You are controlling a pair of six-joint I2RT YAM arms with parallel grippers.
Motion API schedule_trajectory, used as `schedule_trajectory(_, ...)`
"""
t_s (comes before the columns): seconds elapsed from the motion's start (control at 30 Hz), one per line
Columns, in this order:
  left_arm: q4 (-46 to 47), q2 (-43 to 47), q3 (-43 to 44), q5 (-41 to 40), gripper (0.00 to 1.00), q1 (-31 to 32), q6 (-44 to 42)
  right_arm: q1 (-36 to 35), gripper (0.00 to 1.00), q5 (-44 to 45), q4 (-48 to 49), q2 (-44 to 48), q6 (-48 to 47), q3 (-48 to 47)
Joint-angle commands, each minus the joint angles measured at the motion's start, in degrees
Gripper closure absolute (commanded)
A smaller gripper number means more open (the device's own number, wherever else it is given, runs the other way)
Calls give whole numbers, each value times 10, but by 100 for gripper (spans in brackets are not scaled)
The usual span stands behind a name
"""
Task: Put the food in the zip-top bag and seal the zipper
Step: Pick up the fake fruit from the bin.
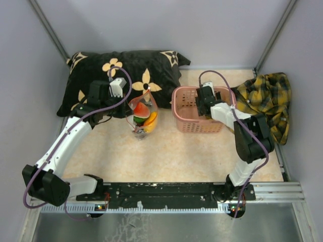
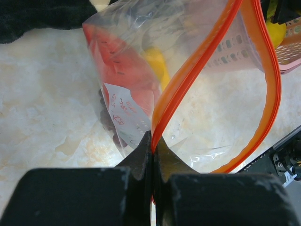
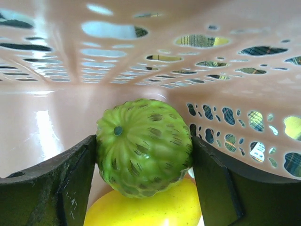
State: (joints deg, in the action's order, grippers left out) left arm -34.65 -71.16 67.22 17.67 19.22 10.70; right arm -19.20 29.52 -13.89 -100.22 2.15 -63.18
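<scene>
The zip-top bag stands upright in mid-table, holding food: a red watermelon slice, a yellow piece and dark grapes behind its white label. Its mouth gapes, and the orange zipper curves in a loop. My left gripper is shut on one end of that zipper strip. My right gripper is down inside the pink basket, and both fingers press the sides of the bumpy green fruit, which rests on a yellow fruit.
A black pillow with cream flowers lies behind the bag. A yellow plaid cloth is heaped right of the basket. The basket's perforated walls closely surround my right fingers. The arms' base rail runs along the near edge.
</scene>
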Motion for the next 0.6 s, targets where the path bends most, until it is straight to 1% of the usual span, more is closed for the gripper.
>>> schedule_trajectory(0.0,13,-3,-6,15,100,-4,-2,3,50,-36,-2,61,19,5)
schedule_trajectory(0.1,13,-1,-5,15,100,-4,-2,3,52,-55,-2,87,23,8)
schedule_trajectory(0.37,14,-1,-6,18,100,-4,-1,3,53,-108,14,160,36,25)
schedule_trajectory(0.57,14,-2,-6,21,100,-4,0,-6,54,-125,2,227,42,18)
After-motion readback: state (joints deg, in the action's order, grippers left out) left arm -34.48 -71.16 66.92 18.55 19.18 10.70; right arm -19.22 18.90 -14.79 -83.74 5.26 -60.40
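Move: The right hand already grips the green fruit, and the bag it is to go into lies some 31 cm to its left, about 3 cm nearer the base and slightly higher. The yellow fruit is about 5 cm back from this hand, level sideways and a little lower; the bin's middle is about 5 cm to its left, straight level with it. From the left hand, the bag it holds hangs about 7 cm right, neither ahead nor back, 10 cm below. Still gripping the green fruit, the right hand rises about 8 cm away from the yellow fruit, drifting slightly left. ##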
